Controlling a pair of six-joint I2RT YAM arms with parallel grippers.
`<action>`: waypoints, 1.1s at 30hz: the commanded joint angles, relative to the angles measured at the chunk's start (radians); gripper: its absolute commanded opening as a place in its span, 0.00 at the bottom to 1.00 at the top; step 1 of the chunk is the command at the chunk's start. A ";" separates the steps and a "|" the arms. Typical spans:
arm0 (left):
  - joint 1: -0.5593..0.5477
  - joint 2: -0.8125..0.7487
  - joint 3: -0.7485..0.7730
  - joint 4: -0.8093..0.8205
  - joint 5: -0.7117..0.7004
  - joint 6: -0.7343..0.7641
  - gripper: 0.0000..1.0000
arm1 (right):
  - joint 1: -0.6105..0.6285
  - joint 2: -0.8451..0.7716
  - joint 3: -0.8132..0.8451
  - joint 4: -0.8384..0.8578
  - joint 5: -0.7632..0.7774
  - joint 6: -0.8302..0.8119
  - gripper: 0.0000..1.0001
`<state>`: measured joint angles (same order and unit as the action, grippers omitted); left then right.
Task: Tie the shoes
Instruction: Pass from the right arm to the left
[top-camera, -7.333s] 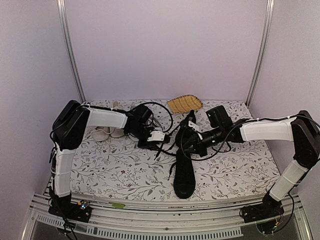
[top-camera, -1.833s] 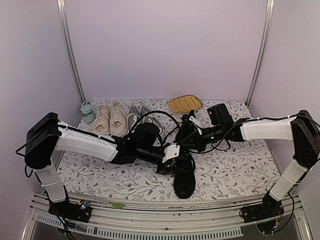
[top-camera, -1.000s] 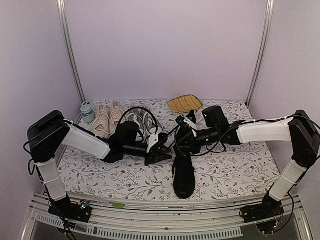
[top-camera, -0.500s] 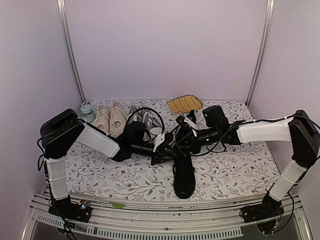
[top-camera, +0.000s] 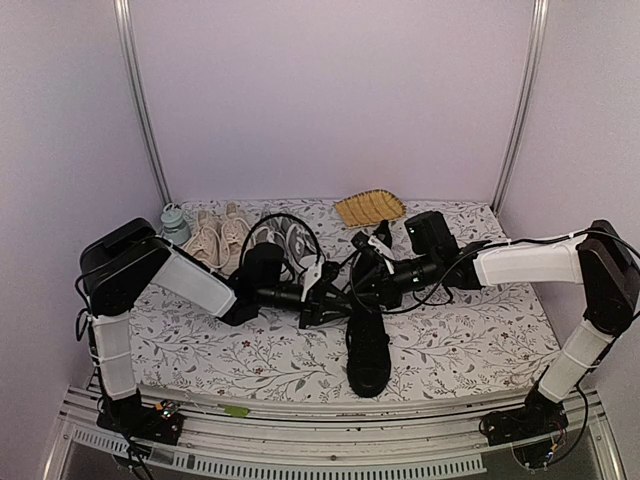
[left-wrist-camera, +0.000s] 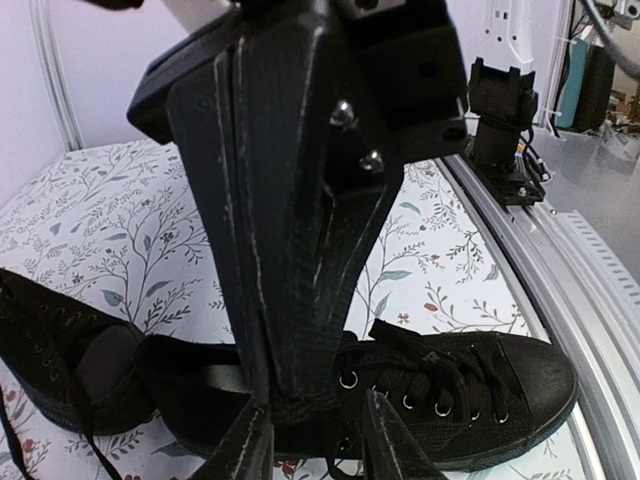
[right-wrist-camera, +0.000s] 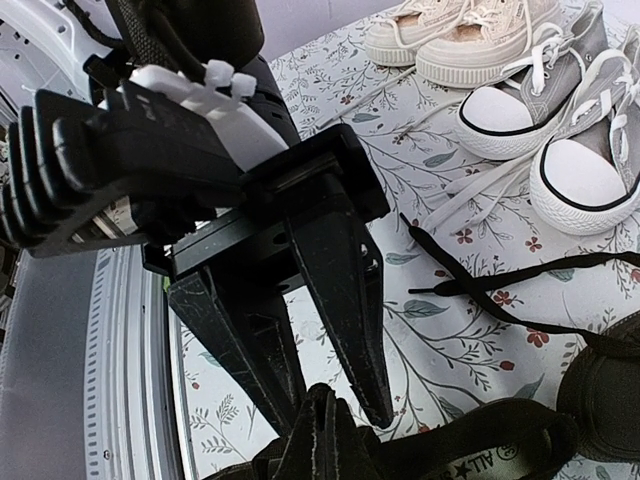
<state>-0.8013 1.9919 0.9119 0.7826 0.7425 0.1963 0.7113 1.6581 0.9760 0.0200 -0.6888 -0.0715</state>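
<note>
One black shoe lies mid-table, toe toward the near edge; in the left wrist view this shoe shows its eyelets and laces. The second black shoe lies just beyond it. My right gripper is shut at the shoe's collar, pinching a black lace; its own tips are pressed together. My left gripper faces it from the left, open, its fingers straddling the right gripper's tips. In the left wrist view the left gripper holds nothing.
A loose black lace trails over the floral cloth. Beige sneakers and grey sneakers with white toe caps stand at the back left, next to a teal jar. A woven basket sits at the back.
Over the last second my left gripper has slid right, up to the right gripper's tips. The right arm and the shoe have stayed put.
</note>
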 joint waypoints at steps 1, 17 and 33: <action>0.003 0.010 0.005 0.099 0.062 -0.023 0.32 | 0.001 -0.008 0.025 -0.008 -0.017 -0.014 0.00; -0.005 0.019 0.003 0.118 0.026 -0.032 0.00 | 0.001 -0.011 0.032 -0.030 -0.026 -0.021 0.03; -0.005 0.013 -0.019 0.122 -0.047 -0.044 0.00 | 0.153 -0.146 -0.134 -0.093 0.295 -0.038 0.43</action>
<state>-0.8032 2.0037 0.9001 0.8772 0.7025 0.1520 0.8211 1.5372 0.8921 -0.0628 -0.4957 -0.0959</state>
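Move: The black lace is pinched in the right fingertips, just above the near black shoe, about 1 cm to the right of the left hand point and 1 cm above it. From the left hand, that shoe's middle lies roughly 6 cm back, 4 cm right and 6 cm below; the far black shoe is some 16 cm ahead and 5 cm right. From the right hand, the left fingertips it passes to are about 1 cm left and 1 cm below. The lace changes hands: the open left fingers, already around it, lift about 1 cm and shut on it beside the right fingertips, while the right hand stays put and keeps its pinch. Then the right fingers open to a bit under half and let go, ease slightly right, and draw back towards the base some 3.5 cm, dipping at the end. The left stays shut on the lace. ##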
